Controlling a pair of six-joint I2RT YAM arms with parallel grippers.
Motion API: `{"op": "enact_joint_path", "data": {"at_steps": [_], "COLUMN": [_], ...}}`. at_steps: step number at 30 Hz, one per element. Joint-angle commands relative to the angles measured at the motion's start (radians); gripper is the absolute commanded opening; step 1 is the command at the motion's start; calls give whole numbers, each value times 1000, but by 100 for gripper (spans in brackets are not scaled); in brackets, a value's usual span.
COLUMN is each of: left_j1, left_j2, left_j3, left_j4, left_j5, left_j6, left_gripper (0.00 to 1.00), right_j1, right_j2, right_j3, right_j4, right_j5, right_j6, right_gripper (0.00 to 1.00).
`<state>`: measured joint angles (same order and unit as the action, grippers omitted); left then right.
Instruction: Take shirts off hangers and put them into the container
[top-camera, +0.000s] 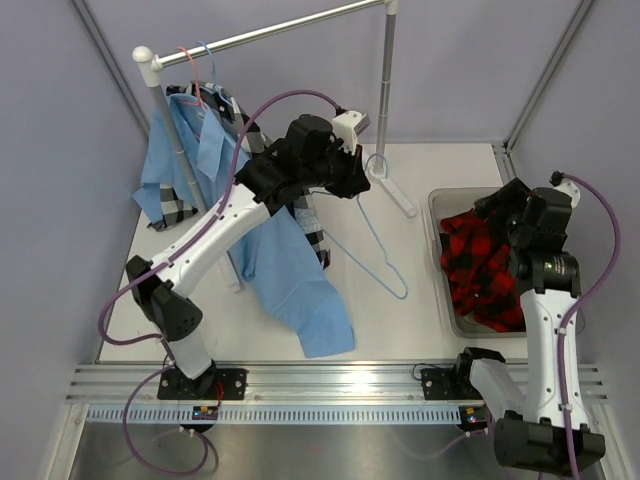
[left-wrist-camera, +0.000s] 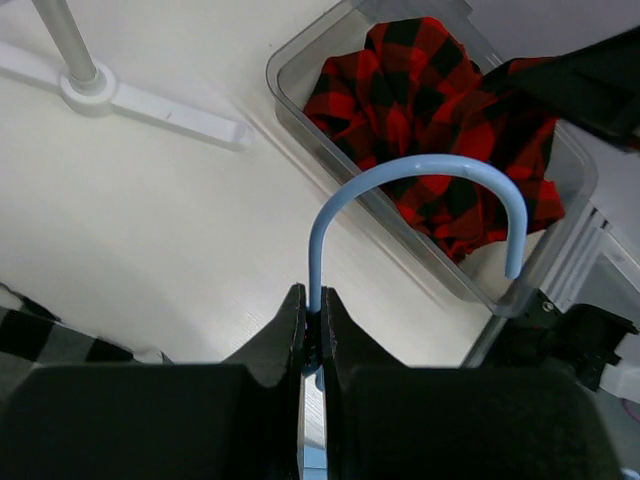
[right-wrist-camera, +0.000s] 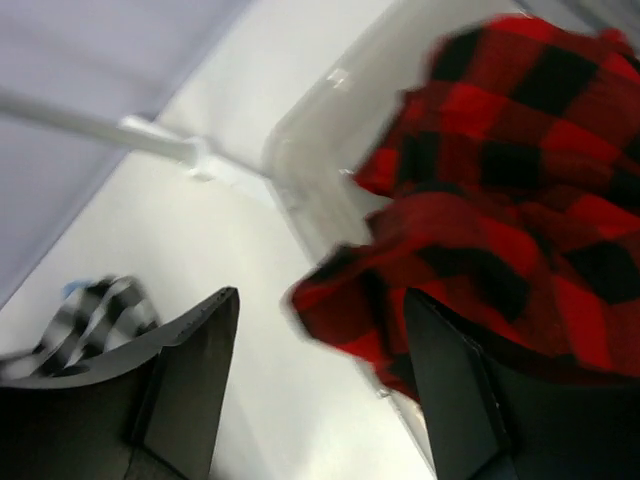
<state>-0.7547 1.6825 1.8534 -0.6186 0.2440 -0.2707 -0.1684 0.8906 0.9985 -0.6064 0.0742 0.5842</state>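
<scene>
My left gripper (top-camera: 356, 172) (left-wrist-camera: 313, 300) is shut on the stem of a bare light blue hanger (top-camera: 385, 258), whose hook (left-wrist-camera: 420, 165) curves up ahead of the fingers. The red-and-black plaid shirt (top-camera: 482, 265) (left-wrist-camera: 430, 95) (right-wrist-camera: 500, 200) lies bunched in the clear container (top-camera: 437, 205) (left-wrist-camera: 290, 70) (right-wrist-camera: 310, 130). My right gripper (top-camera: 503, 205) (right-wrist-camera: 320, 300) hangs open just above it, a fold of the plaid between the fingers, untouched. The light blue shirt (top-camera: 305, 295) and the black-and-white check shirt (top-camera: 172, 205) (right-wrist-camera: 100, 310) hang from the rail on a pink hanger (top-camera: 187, 68) and a blue hanger (top-camera: 207, 58), draping onto the table.
The silver rail (top-camera: 280, 30) crosses the back on two posts. Its white foot (top-camera: 398, 195) (left-wrist-camera: 150, 105) lies on the table between the hanger and the container. Grey walls close in the left, back and right sides.
</scene>
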Motion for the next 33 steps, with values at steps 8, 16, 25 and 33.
{"op": "enact_joint_path", "data": {"at_steps": [8, 16, 25, 33], "left_j1": [-2, -2, 2, 5], "left_j2": [195, 178, 192, 203], "left_j3": [299, 297, 316, 336], "left_j4": [-41, -10, -12, -12], "left_j5": [-18, -28, -45, -28], "left_j6": [58, 24, 25, 10], "left_gripper": [0, 0, 0, 0], "right_j1": [304, 400, 400, 400], "right_j2": [79, -42, -186, -220], "right_j3": [339, 178, 95, 11], "right_j4": [-88, -271, -406, -369], "right_j5": [-752, -646, -639, -651], "right_j6": [-44, -112, -129, -126], "right_gripper": [72, 60, 49, 45]}}
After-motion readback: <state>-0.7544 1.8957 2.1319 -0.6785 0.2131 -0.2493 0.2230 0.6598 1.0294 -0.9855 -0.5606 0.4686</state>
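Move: The right hand, open, is just above the red shirt in the container, the cloth lying almost straight below by about 18 cm. It goes for the empty hanger's near lower corner, roughly 18 cm back, 23 cm to its left and about level. The blue sleeve end is some 18 cm farther left of that corner and 12 cm lower. From the left hand, pinching the hanger's neck, the corner is about 20 cm back, 11 cm right and 9 cm lower. Leftward in a high arc, the right hand leaves the red shirt, rising nearly 15 cm before sinking again and drawing back some 15 cm to the hanger's near corner, turning about 55 degrees counter-clockwise. Its fingers narrow partly and come around the corner without clamping. The left hand keeps its pinch on the neck, carries the hanger about 5 cm forward and right early on, then nearly holds still. ##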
